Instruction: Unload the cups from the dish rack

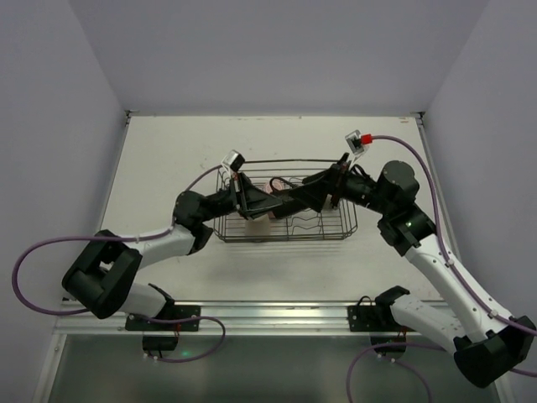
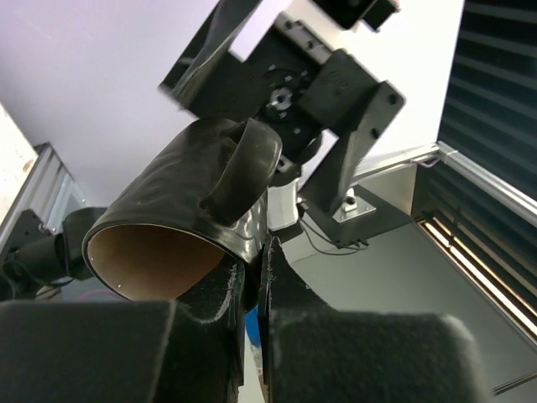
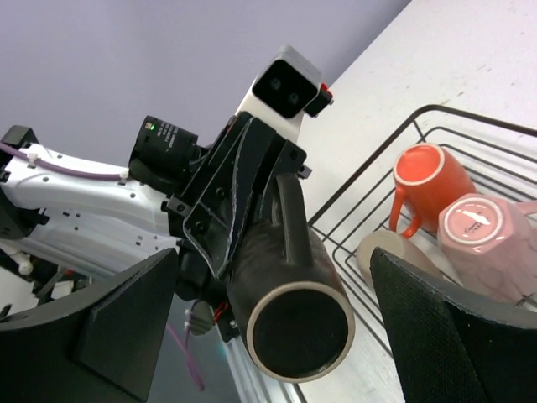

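Observation:
A dark brown-black cup [image 3: 285, 285] hangs in the air, base toward the right wrist camera. My left gripper [image 2: 256, 252] is shut on its rim, one finger inside the mouth and one outside; in the left wrist view the same cup [image 2: 193, 201] shows its handle. My right gripper [image 3: 273, 285] is open, its pads wide on either side of the cup and not touching it. Both grippers meet above the dish rack [image 1: 336, 235]. In the rack lie an orange cup [image 3: 428, 180], a pink cup [image 3: 491, 239] and a cream cup [image 3: 382, 252].
The black wire rack [image 3: 436, 109] stands mid-table on the white surface. The left arm [image 1: 151, 243] and right arm [image 1: 419, 235] reach in from either side. Purple walls close in the back and sides.

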### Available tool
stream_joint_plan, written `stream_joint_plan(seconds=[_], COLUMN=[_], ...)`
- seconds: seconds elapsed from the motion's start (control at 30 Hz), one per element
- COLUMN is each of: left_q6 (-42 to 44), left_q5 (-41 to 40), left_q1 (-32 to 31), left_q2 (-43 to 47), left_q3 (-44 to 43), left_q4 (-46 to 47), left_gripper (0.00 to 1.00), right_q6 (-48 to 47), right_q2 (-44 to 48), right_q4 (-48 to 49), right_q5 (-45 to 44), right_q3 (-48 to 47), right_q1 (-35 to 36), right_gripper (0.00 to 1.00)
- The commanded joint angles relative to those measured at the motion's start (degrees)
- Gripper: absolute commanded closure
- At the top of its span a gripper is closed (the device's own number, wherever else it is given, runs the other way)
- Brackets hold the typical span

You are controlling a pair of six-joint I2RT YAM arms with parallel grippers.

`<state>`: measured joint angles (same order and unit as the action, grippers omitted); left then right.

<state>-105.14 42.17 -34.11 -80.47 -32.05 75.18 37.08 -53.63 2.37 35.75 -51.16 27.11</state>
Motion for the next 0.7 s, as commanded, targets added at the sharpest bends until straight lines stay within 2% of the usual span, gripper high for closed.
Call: stream_joint_plan(seconds=[0.0,0.1,0.2,0.27,0.3,0.33,0.37,0.4,0.43,0.47,0.57,0.6,0.67], left_q6=[3.1,6.0,12.6,20.7,29.4,34.3,40.0,45.1,54.5,58.1,64.7,67.1,68.8], left_q5=[1.6,3.0,5.2,6.4,6.4,6.0,4.8,1.0,-2.1,-4.9,-13.9,-19.4,-25.4], left_q1=[0.2,2.8,7.9,13.0,14.6,16.2,17.6,19.6,20.3,21.1,22.2,22.2,22.2], left_q2=[2.2,4.7,10.0,15.6,17.7,19.5,21.1,23.2,23.9,24.5,24.9,25.0,24.8], left_q3=[0.1,1.1,1.6,0.1,-1.2,-3.0,-7.7,-10.5,-13.4,-18.0,-22.5,-23.2,-25.2], left_q4=[9.6,5.2,-6.1,-20.4,-27.2,-42.8,-51.6,-58.8,-73.4,-79.6,-91.6,-93.6,-99.9], left_gripper=[1.0,1.0,1.0,1.0,1.0,1.0,1.0,1.0,1.0,1.0,1.0,1.0,1.0], right_q6=[-3.4,-5.1,-6.7,-7.2,-7.8,-8.2,-8.8,-9.7,-10.0,-10.4,-11.7,-12.2,-12.6], right_q2=[1.0,2.2,3.6,4.5,4.4,3.5,2.6,1.2,-0.6,-5.0,-13.9,-16.0,-19.2], right_q4=[-3.2,-8.3,-11.9,-15.9,-17.8,-19.8,-24.3,-26.9,-29.4,-34.4,-41.6,-42.8,-43.2], right_q5=[-4.7,-10.2,-15.7,-19.0,-23.5,-25.5,-27.2,-28.8,-31.8,-33.2,-37.8,-38.7,-39.9], right_q3=[-4.3,-6.1,-7.3,-8.5,-9.2,-11.2,-12.4,-13.6,-16.6,-18.0,-22.0,-22.8,-23.2], right_q1=[0.0,0.0,0.0,0.0,0.0,0.0,0.0,0.0,-0.1,-0.1,-0.1,-0.1,-0.1], right_gripper=[0.01,0.01,0.01,0.01,0.01,0.01,0.01,0.01,0.01,0.01,0.01,0.01,0.01])
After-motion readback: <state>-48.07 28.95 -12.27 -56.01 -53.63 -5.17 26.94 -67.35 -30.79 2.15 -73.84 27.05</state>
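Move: The left hand already pinches the dark cup by its rim, with clear table left of the rack about 25 cm to its left, 5 ahead and 30 below. Below it by some 24 cm, the orange cup stands 9 left and 9 ahead. The open right hand has the grey-green cup about 7 cm ahead, 8 right and 24 below; the pink cup is 8 left, 7 ahead, equally low. Left hand carries the pinched dark cup about 16 cm left and forward; the open right hand goes forward-right. ##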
